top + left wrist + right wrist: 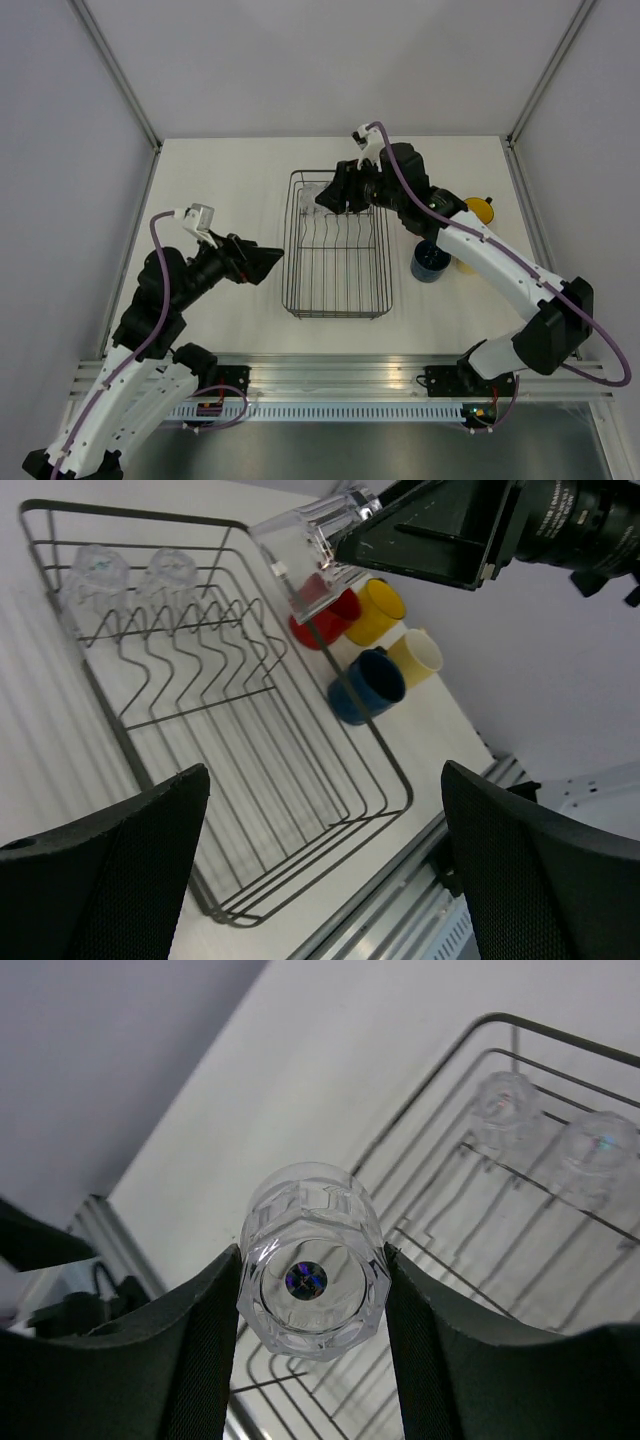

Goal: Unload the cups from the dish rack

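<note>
My right gripper (312,1278) is shut on a clear glass tumbler (312,1260), its pads pressing both sides, and holds it in the air over the far end of the dish rack (286,250). Two more tumblers (505,1100) (598,1150) stand upside down in the rack's far corner. They also show in the left wrist view as two tumblers (98,570) (170,572), with the held tumbler (310,535) above them. My left gripper (265,262) hangs open and empty just left of the rack. Red mug (325,620), yellow mug (375,610), blue mug (365,685) and cream mug (415,658) stand on the table right of the rack.
The right arm (500,265) stretches over the mugs; from above only the blue mug (430,262) and yellow mug (480,210) show plainly. The rack's plate tines (190,650) run across its far half. A metal rail (340,372) lines the table's near edge.
</note>
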Motion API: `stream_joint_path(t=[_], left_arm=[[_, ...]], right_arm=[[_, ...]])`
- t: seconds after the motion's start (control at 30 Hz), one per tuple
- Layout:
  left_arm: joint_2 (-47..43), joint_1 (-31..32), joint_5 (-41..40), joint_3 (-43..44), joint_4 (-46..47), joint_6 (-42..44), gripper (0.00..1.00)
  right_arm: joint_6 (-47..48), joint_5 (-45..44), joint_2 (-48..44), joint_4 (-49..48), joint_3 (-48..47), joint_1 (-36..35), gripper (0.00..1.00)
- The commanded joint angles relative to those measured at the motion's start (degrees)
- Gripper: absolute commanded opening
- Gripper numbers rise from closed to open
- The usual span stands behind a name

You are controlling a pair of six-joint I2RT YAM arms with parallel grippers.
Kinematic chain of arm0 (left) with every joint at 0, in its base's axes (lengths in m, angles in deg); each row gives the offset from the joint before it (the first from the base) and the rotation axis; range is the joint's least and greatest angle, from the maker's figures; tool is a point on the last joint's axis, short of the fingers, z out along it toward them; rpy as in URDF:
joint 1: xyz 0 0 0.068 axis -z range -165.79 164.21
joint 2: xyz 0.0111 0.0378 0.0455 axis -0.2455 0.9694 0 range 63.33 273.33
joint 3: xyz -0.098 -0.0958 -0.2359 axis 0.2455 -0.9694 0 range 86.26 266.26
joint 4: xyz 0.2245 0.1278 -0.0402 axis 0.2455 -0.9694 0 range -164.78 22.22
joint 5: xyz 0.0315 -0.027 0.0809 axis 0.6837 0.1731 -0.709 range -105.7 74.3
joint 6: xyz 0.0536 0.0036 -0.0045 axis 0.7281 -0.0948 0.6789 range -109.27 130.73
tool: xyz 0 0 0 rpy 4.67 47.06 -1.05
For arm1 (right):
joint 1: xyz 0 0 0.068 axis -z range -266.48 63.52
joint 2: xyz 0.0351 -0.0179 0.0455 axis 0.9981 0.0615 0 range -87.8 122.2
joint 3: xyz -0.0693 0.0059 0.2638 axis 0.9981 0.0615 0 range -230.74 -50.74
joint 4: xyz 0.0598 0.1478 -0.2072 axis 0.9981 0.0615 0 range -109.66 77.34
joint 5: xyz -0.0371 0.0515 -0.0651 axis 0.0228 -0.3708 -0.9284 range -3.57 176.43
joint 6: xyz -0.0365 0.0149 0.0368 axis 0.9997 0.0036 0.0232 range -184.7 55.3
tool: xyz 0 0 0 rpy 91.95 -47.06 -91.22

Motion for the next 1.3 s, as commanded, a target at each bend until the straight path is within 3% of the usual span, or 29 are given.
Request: stream_joint_path(t=[0.0,0.2,0.43,0.53,0.67,0.73,0.83,0.87,0.9,1.0,1.07,1.1,1.13,1.17,1.27], left_arm=[[-1.27,-0.40,9.75,-3.58,16.23,-6.69,1.00],[-3.21,-0.31,16.17,-11.57,37.67,-15.03,1.00],[-2.51,-0.40,18.30,-15.01,48.88,-19.96,0.98],[-2.68,-0.40,18.82,-15.54,52.75,-20.93,0.83],[-3.04,-0.31,18.65,-15.71,54.34,-21.46,0.51],[-2.95,-0.40,18.65,-15.80,54.34,-21.38,0.45],[-3.04,-0.31,18.56,-15.63,53.72,-21.11,0.23],[-3.12,-0.40,18.21,-15.37,53.11,-21.03,0.07],[-3.21,-0.40,17.77,-15.28,52.06,-20.59,0.02],[-3.21,-0.40,17.59,-15.01,50.83,-20.06,0.02],[-3.21,-0.40,17.15,-14.49,49.24,-19.19,0.02],[-3.30,-0.40,16.54,-14.22,48.28,-17.96,0.02],[-3.56,-0.40,16.28,-13.79,46.36,-17.43,0.02],[-3.91,-0.40,16.01,-13.43,45.47,-16.73,0.02],[-4.88,-0.40,13.65,-11.76,39.59,-13.39,0.02]], right_arm=[[-6.22,11.20,-5.75,-16.62,5.28,-0.95,0.24],[-13.00,19.83,-9.71,-31.84,13.29,-2.79,0.23],[-18.02,24.23,-10.60,-39.87,16.12,-5.78,0.23],[-17.67,24.41,-10.25,-40.92,16.82,-7.54,0.23],[-18.46,24.50,-9.54,-43.30,17.70,-9.30,0.23],[-19.25,25.20,-9.19,-45.49,18.14,-9.91,0.23],[-20.30,26.08,-8.66,-48.57,18.75,-10.35,0.23],[-20.74,26.17,-8.49,-49.10,19.02,-10.53,0.23],[-21.18,26.52,-8.31,-50.15,19.19,-10.53,0.23],[-22.50,27.31,-8.05,-52.61,19.89,-10.62,0.24],[-22.50,28.36,-7.96,-53.84,20.59,-10.62,0.32],[-22.33,28.63,-8.39,-54.72,21.03,-10.62,0.44],[-22.07,28.45,-8.57,-54.64,21.39,-10.71,0.86],[-20.50,27.93,-8.92,-54.29,21.91,-10.62,0.98],[-14.54,21.99,-10.59,-47.46,21.74,-10.62,0.98]])
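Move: Out past the left fingertips, the clear cup in the right hand lies about 14 cm ahead of the left hand, 12 cm to its right and about level. From the right hand, which already grips it at the base end, the left gripper is some 12 cm back and 15 cm left. Back in the rack, the nearer clear cup stands roughly 27 cm ahead of the left hand, 10 cm right and 16 cm down, its twin 7 cm farther right. Bringing the clear cup mouth-first to the left gripper, the right hand draws back about 15 cm, also going left and up, and swings counter-clockwise while its left side rises. The left hand rises some 8 cm, easing back and right, tips its fingers up and shuts them on the cup's wall, one finger inside the mouth; only then do the right fingers spread to let go. ##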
